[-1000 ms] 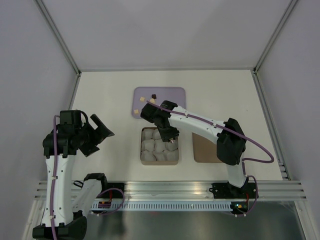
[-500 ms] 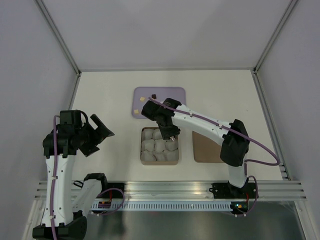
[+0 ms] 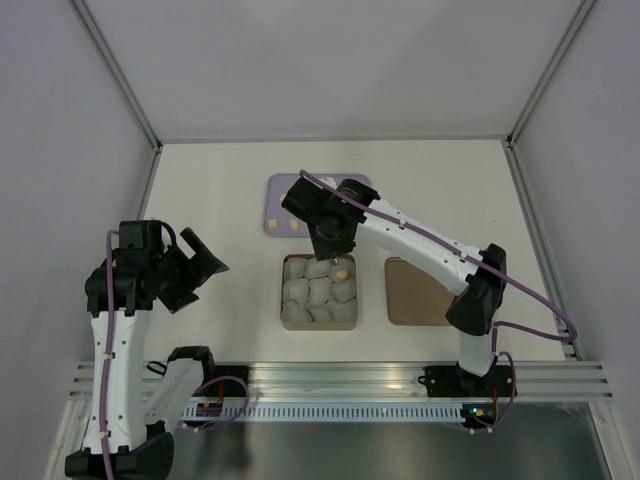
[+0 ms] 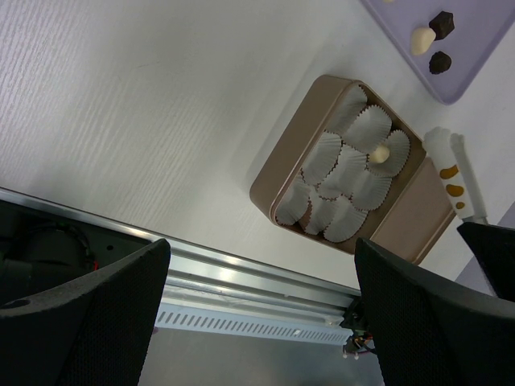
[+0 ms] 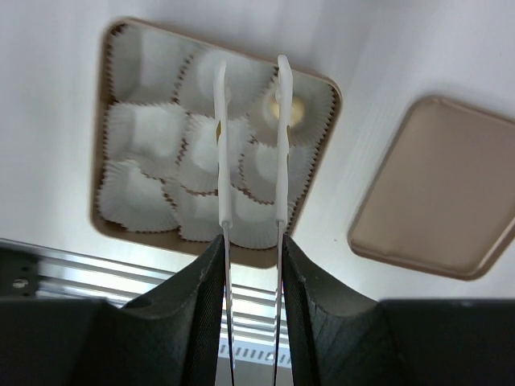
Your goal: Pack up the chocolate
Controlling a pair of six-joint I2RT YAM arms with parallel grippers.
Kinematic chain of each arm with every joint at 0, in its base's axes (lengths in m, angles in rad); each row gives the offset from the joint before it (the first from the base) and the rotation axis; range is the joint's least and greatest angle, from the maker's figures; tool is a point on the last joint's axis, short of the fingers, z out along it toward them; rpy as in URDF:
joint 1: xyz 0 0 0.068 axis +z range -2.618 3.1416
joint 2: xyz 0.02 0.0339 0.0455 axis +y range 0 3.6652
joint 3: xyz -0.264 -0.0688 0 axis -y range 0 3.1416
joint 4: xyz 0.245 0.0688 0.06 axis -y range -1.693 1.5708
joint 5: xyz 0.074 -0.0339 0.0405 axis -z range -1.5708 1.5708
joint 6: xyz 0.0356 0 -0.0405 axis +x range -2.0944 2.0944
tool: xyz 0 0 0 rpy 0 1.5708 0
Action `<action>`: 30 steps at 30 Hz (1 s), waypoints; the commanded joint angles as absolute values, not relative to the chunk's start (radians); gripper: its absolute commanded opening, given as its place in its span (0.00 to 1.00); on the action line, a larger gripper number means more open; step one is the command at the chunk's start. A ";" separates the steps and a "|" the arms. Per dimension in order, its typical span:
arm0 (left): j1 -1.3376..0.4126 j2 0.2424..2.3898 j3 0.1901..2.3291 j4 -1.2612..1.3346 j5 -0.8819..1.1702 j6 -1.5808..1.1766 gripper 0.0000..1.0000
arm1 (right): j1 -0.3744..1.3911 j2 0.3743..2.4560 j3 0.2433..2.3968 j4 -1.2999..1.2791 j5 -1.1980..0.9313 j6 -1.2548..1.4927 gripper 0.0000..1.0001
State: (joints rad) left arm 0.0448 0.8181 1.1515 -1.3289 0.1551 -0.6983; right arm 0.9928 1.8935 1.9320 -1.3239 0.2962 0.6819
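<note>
A tan box (image 3: 287, 322) of white paper cups sits at the table's middle. One pale chocolate piece (image 3: 344, 272) lies in its far right cup, also seen in the right wrist view as a pale chocolate (image 5: 290, 108). More chocolate pieces (image 3: 293, 226) lie on the purple tray (image 3: 355, 190) behind the box, and the left wrist view shows pale (image 4: 422, 39) and dark (image 4: 439, 61) ones. My right gripper (image 5: 251, 245) is shut on white tweezers (image 5: 219, 145), whose tips stand apart and empty above the box. My left gripper (image 4: 257, 314) is open at the left, holding nothing.
The flat brown lid (image 3: 415, 292) lies right of the box. An aluminium rail (image 3: 340, 378) runs along the near edge. White walls close in the table at left, right and back.
The right arm has pulled back from the box toward the tray. The pale piece it carried in the tweezers now lies in the far right cup. The left arm has not moved.
</note>
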 commanded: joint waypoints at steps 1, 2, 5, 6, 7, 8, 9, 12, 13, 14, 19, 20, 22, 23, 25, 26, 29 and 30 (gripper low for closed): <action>0.051 0.815 1.183 -1.327 0.164 -0.696 1.00 | 0.985 1.876 2.049 -1.336 0.285 0.663 0.37; 0.051 0.815 1.183 -1.328 0.164 -0.698 1.00 | 0.982 1.894 2.074 -1.335 0.282 0.657 0.37; 0.049 0.816 1.183 -1.325 0.164 -0.699 0.99 | 0.957 1.928 2.103 -1.319 0.276 0.632 0.37; 0.051 0.818 1.183 -1.327 0.166 -0.698 1.00 | 0.936 1.937 2.108 -1.306 0.270 0.626 0.37; 0.051 0.818 1.181 -1.327 0.166 -0.696 1.00 | 0.925 1.956 2.117 -1.299 0.268 0.623 0.38; 0.051 0.819 1.181 -1.325 0.167 -0.696 1.00 | 0.916 1.963 2.123 -1.290 0.265 0.603 0.37; 0.052 0.821 1.181 -1.325 0.166 -0.698 1.00 | 0.895 1.974 2.129 -1.282 0.268 0.597 0.38; 0.051 0.821 1.180 -1.325 0.164 -0.696 1.00 | 0.862 2.014 2.151 -1.256 0.265 0.560 0.37; 0.051 0.821 1.177 -1.325 0.163 -0.696 1.00 | 0.855 2.032 2.155 -1.250 0.264 0.549 0.37; 0.052 0.821 1.175 -1.325 0.163 -0.696 1.00 | 0.848 2.042 2.160 -1.246 0.259 0.540 0.37; 0.051 0.821 1.167 -1.325 0.153 -0.699 1.00 | 0.824 2.092 2.166 -1.236 0.264 0.505 0.38; 0.049 0.819 1.166 -1.325 0.152 -0.701 1.00 | 0.821 2.097 2.163 -1.232 0.256 0.500 0.38; 0.049 0.821 1.164 -1.325 0.150 -0.701 0.99 | 0.808 2.109 2.163 -1.213 0.235 0.486 0.38; 0.051 0.819 1.164 -1.325 0.147 -0.701 0.99 | 0.808 2.115 2.164 -1.206 0.233 0.480 0.39; 0.051 0.821 1.164 -1.324 0.146 -0.704 0.99 | 0.807 2.131 2.171 -1.204 0.239 0.476 0.39; 0.051 0.821 1.164 -1.324 0.146 -0.706 1.00 | 0.804 2.135 2.171 -1.204 0.241 0.476 0.39; 0.051 0.821 1.164 -1.321 0.143 -0.707 1.00 | 0.795 2.146 2.164 -1.204 0.241 0.476 0.39; 0.051 0.821 1.164 -1.322 0.143 -0.707 0.99 | 0.792 2.151 2.164 -1.204 0.244 0.476 0.39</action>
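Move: My right hand grips the white tongs, empty, high over the far part of the box. The near cream chocolate on the purple tray lies some 14 cm ahead, 1 cm left and 17 cm below. The round dark chocolate sits level with it, 5 cm to its right; the dark cube is 2 cm beyond it and 2 cm right. From my left hand that cream chocolate is roughly 20 cm ahead, 20 cm right. With my right hand I carry the tongs about 10 cm forward, off the box and out to the near edge of the purple tray, in a low arch: up nearly 4 cm at first, then down about 7 cm towards the cream chocolate, easing off at the end. The wrist tilts a few degrees and comes back; my fingers keep their hold on the tongs, whose tips stay apart. ##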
